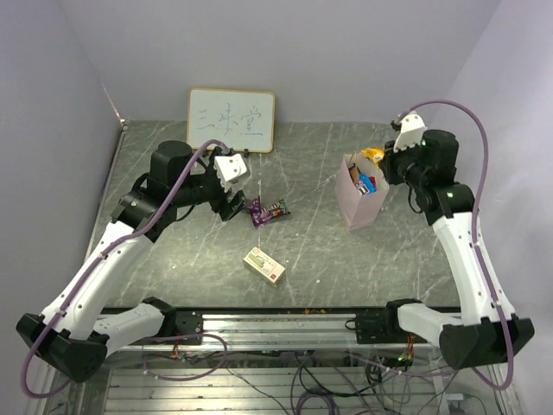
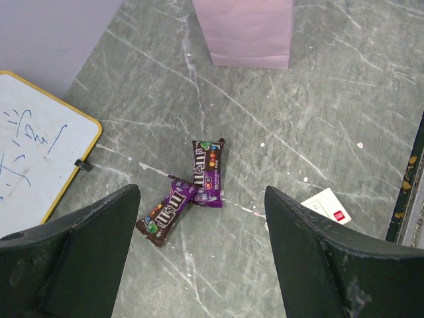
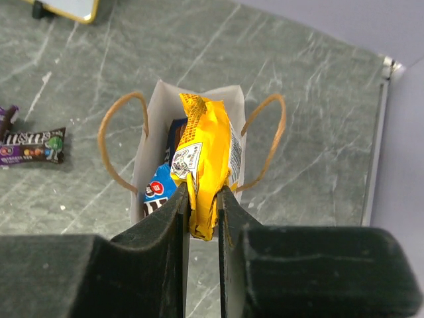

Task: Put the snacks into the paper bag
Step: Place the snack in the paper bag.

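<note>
The pale pink paper bag (image 1: 363,203) stands upright at the right of the table, also in the right wrist view (image 3: 154,126) and the left wrist view (image 2: 250,33). My right gripper (image 3: 203,202) is shut on a yellow-orange snack packet (image 3: 205,152), held over the bag's open mouth (image 1: 372,155). A blue packet (image 3: 159,189) lies inside the bag. Two purple candy packets (image 2: 208,169) (image 2: 167,212) lie crossed on the table (image 1: 268,210). My left gripper (image 2: 199,258) is open and empty high above the table and beside them. A white-cream box (image 1: 264,265) lies nearer the front.
A white writing board (image 1: 232,119) leans against the back wall, also at the left of the left wrist view (image 2: 36,162). The table's front rail with cables runs along the bottom of the top view. Walls close in left, back and right.
</note>
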You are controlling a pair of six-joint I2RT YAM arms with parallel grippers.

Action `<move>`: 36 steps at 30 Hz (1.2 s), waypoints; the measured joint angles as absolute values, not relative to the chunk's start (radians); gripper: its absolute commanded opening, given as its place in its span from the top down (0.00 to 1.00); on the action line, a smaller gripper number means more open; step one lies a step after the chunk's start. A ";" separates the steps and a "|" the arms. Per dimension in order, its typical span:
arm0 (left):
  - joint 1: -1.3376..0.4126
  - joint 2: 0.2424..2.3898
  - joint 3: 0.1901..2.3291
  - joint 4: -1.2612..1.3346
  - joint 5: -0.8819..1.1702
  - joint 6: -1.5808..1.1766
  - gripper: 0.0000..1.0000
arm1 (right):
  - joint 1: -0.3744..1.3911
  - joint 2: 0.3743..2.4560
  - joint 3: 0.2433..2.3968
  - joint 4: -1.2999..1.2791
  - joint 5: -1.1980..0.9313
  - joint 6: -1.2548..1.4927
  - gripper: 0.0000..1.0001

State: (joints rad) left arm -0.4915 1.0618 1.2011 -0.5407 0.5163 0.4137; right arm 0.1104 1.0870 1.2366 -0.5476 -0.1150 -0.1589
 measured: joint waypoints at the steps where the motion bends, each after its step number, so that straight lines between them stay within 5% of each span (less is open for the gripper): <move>1: -0.492 1.061 1.201 -0.541 0.516 0.414 0.14 | 0.110 1.110 1.240 -0.556 -0.116 -0.159 1.00; 36: -0.488 1.045 1.185 -0.541 0.517 0.414 0.13 | 0.153 1.536 1.495 -0.720 -0.018 -0.204 0.82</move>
State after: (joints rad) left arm -0.4877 1.0451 1.1851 -0.5407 0.5167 0.4145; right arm 0.1532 1.5360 1.4952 -0.7200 -0.0181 -0.2035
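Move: My right hand holds the yellow snack just above the paper bag, whose open mouth lies about 5 cm ahead, 3 cm to the left and 11 cm below. A blue snack already shows inside the mouth, roughly 3 cm ahead, 4 cm left and 15 cm down. The purple bars lie about 34 cm left, 3 cm ahead and 30 cm down. From my left hand the mouth is some 40 cm right, 14 cm ahead and 11 cm lower. Keeping the yellow snack pinched, I lower my right hand about 8 cm and carry it some 6 cm forward, down into the bag's mouth between the two rope handles. It drops quickest at first, then eases on forward and down, while the wrist tips the fingers about 20 degrees further downward. ##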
